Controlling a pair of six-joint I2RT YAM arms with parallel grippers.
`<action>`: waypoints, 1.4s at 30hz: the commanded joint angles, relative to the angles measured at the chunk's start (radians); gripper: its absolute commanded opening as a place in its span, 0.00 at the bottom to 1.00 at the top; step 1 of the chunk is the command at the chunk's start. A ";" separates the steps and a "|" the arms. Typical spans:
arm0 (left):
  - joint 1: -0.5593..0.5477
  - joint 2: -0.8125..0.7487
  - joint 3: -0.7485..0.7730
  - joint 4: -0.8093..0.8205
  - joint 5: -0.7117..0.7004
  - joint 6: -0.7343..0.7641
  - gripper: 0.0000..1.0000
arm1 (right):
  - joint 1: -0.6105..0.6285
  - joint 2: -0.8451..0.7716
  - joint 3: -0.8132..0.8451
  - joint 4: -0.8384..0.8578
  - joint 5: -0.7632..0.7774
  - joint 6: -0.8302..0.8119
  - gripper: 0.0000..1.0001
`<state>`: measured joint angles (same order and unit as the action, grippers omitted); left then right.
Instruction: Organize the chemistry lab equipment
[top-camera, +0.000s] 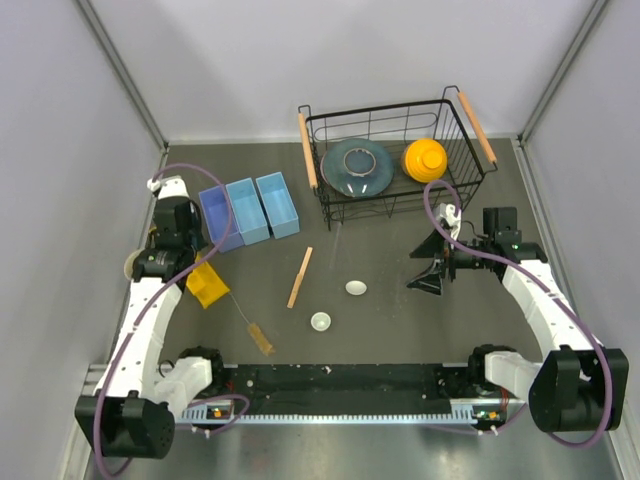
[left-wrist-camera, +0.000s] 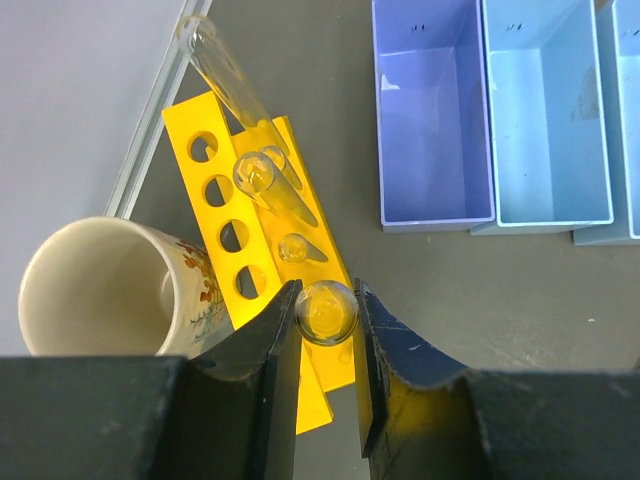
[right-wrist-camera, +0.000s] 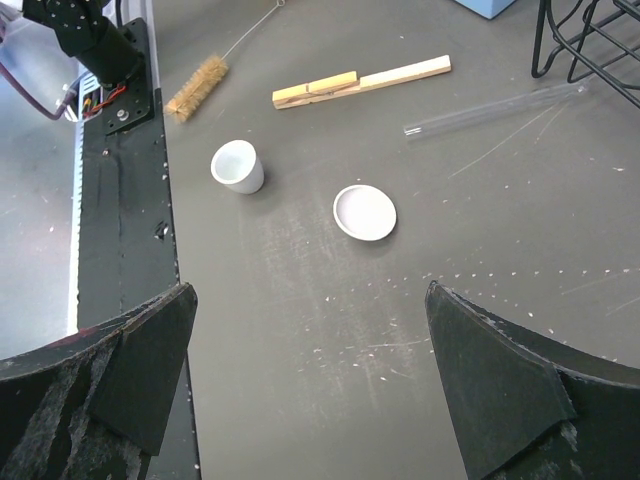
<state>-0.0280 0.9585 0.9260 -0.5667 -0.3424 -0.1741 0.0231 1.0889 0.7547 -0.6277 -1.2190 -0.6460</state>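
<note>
My left gripper (left-wrist-camera: 327, 322) is shut on a clear glass test tube (left-wrist-camera: 326, 310), seen end-on just above a yellow test tube rack (left-wrist-camera: 222, 225). Two more tubes (left-wrist-camera: 262, 178) stand in the rack and a long one (left-wrist-camera: 215, 60) leans out of its far end. In the top view the rack (top-camera: 208, 287) lies at the left. A tan wooden stick (top-camera: 300, 277), a wire brush (top-camera: 260, 338) and two white dishes (top-camera: 356, 288) (top-camera: 320, 321) lie mid-table. My right gripper (right-wrist-camera: 308, 300) hangs open and empty over bare table, short of the flat dish (right-wrist-camera: 364, 212), the small cup (right-wrist-camera: 238, 165) and a loose glass tube (right-wrist-camera: 495, 109).
Three light-blue bins (top-camera: 248, 210) stand behind the rack. A cream mug (left-wrist-camera: 100, 290) sits left of the rack by the wall. A black wire basket (top-camera: 470, 175) at the back holds a blue-grey plate (top-camera: 356, 166) and a yellow bowl (top-camera: 424, 158).
</note>
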 joint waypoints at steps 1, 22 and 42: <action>0.007 -0.004 -0.047 0.064 -0.021 -0.011 0.22 | -0.011 0.000 0.044 0.006 -0.040 -0.026 0.98; 0.011 -0.217 -0.020 -0.067 0.094 -0.123 0.85 | -0.011 0.000 0.038 -0.003 -0.010 -0.049 0.98; 0.008 -0.451 -0.191 0.118 0.896 -0.388 0.95 | -0.018 0.020 0.032 0.005 0.095 -0.063 0.99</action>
<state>-0.0212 0.5194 0.8280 -0.6254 0.3023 -0.4080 0.0223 1.1072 0.7547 -0.6365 -1.1191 -0.6811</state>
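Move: The left hand holds a test tube over the near end of the yellow rack; the hole below it is about straight under the hand, roughly 12 cm down. From this hand, tubes already racked stand some 5 cm ahead and 4 cm left, the mug about 12 cm left and 1 cm back, and the purple tray 14 cm ahead and 5 cm right. From the right hand, that hole lies some 60 cm left and 8 cm ahead. Left hand lowers the tube 3 cm into the rack, opens wide, then rises back and swings right 12 cm. ##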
